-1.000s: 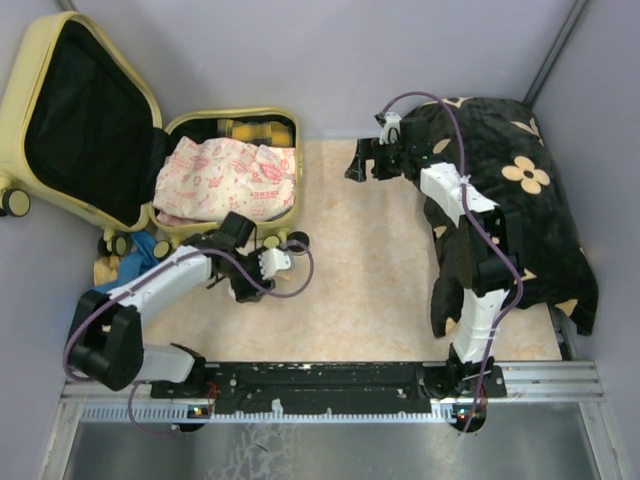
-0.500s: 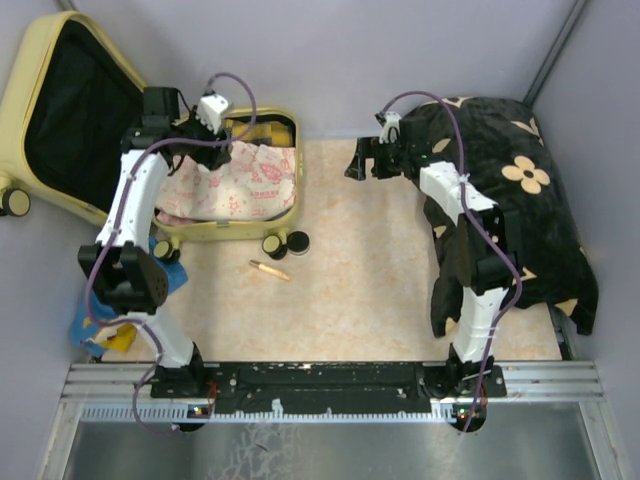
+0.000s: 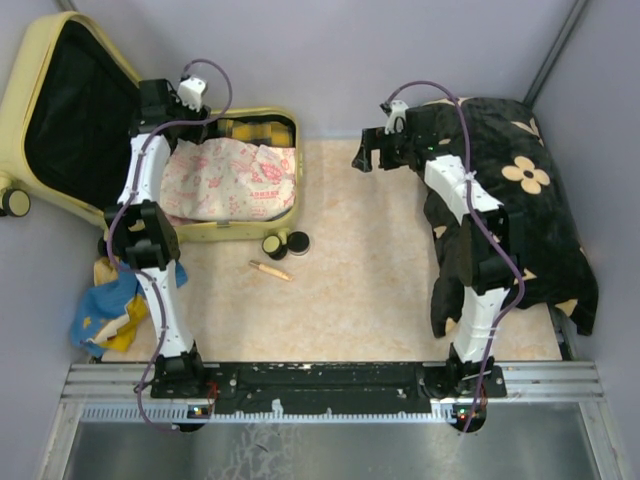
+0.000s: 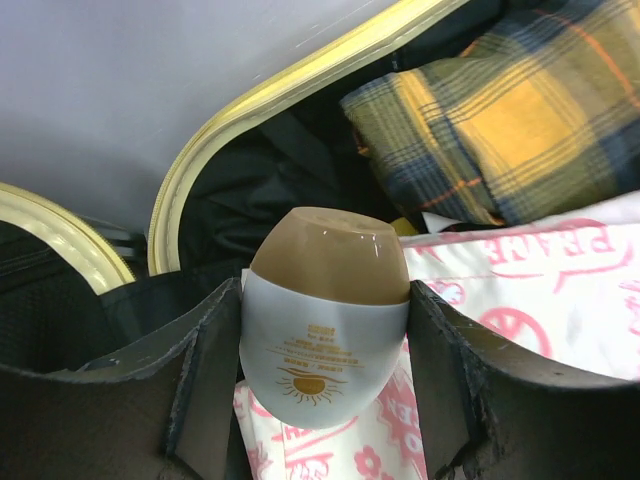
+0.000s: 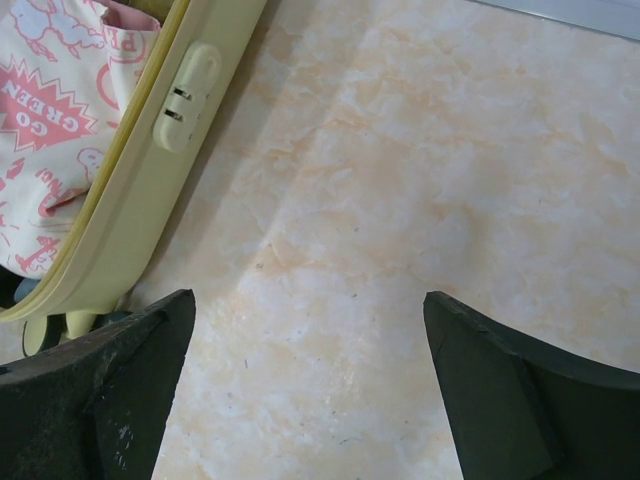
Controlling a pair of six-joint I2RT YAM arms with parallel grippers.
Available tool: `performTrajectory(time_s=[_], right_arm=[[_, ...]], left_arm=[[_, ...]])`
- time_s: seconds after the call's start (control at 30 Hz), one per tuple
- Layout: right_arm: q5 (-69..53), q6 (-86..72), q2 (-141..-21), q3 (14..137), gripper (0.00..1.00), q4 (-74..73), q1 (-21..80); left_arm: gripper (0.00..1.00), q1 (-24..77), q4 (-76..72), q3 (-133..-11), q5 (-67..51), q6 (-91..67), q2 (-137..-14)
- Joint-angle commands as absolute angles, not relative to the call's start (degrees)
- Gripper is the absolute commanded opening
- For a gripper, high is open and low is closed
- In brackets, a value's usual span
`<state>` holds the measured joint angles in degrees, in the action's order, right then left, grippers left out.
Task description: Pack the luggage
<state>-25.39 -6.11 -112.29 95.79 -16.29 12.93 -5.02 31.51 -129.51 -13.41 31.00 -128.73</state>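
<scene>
The luggage [image 3: 232, 232] lies open at the back left, its black-lined lid [image 3: 75, 110] propped against the wall. Inside it are a pink-printed white cloth [image 3: 228, 180] and a yellow plaid cloth [image 3: 256, 130]. My left gripper [image 3: 158, 110] hovers over the luggage's back left corner. In the left wrist view this left gripper [image 4: 322, 295] is shut on a white sunscreen bottle [image 4: 322, 350] with a brown cap, above the printed cloth [image 4: 540, 290]. My right gripper [image 3: 366, 160] stands open over bare floor, and the right wrist view shows it [image 5: 310, 315] with nothing between its fingers.
A big black cloth with beige flowers [image 3: 520, 200] lies under the right arm. A brown stick-like item [image 3: 268, 270] rests on the floor before the luggage. A blue and yellow cloth [image 3: 105, 310] is heaped at the front left.
My left arm has swung from the floor in front of the luggage up and back over its rear left corner. The right gripper has shifted slightly.
</scene>
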Motion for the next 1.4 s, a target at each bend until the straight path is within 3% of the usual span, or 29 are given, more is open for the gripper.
performTrajectory(time_s=[0.0,0.73,0.77,0.87,0.9,1.2,1.37], right_arm=[[-24.20,-4.91,-112.91,98.87,0.97,-15.66,12.57],[-22.89,-3.86,-112.05,97.60,0.98,-15.53,14.91],[-22.99,-3.83,-111.82,97.48,0.98,-15.51,14.94],[-23.30,-3.95,-111.39,96.97,0.98,-15.38,14.86],[-23.48,-4.10,-111.20,96.78,0.98,-15.38,14.84],[-25.68,-5.92,-108.39,93.92,0.98,-14.21,14.43],[-26.78,-6.49,-106.57,91.47,0.98,-13.35,13.70]], left_arm=[[0.50,-7.21,22.45,-130.95,-14.48,26.77,-131.44],[0.54,-10.15,17.54,-122.77,-16.31,22.87,-136.06],[0.56,-10.20,17.70,-122.00,-15.93,22.85,-135.33],[0.87,-10.27,19.08,-121.65,-14.14,21.75,-133.15],[0.91,-10.42,19.30,-121.55,-14.43,21.32,-131.96],[0.97,-11.13,21.88,-118.47,-26.32,21.40,-116.41],[0.96,-11.06,24.08,-108.00,-37.66,26.41,-105.31]])
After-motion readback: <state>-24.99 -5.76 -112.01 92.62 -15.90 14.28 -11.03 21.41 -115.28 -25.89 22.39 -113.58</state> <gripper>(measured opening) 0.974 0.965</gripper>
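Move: The left hand already holds the tan-capped white bottle over the suitcase's far-left part. Its resting place, at the floral cloth's far-left edge, is about 12 cm below the hand, 4 cm left and 2 cm ahead. The floral cloth's middle lies some 8 cm back and 6 cm right; the plaid cloth, about 7 cm ahead and 14 cm right, both some 13 cm down. From the right hand, the resting place is roughly 48 cm left, 10 cm ahead and 8 cm lower. The left fingers let go of the white bottle at the floral cloth's far-left edge, having kept their grip while the hand sank about 11 cm, drifting left and at first slightly forward. Once wide open, the hand lifts clear fast, nearly 20 cm up, while drawing back some 6 cm and tipping its fingers upward. ##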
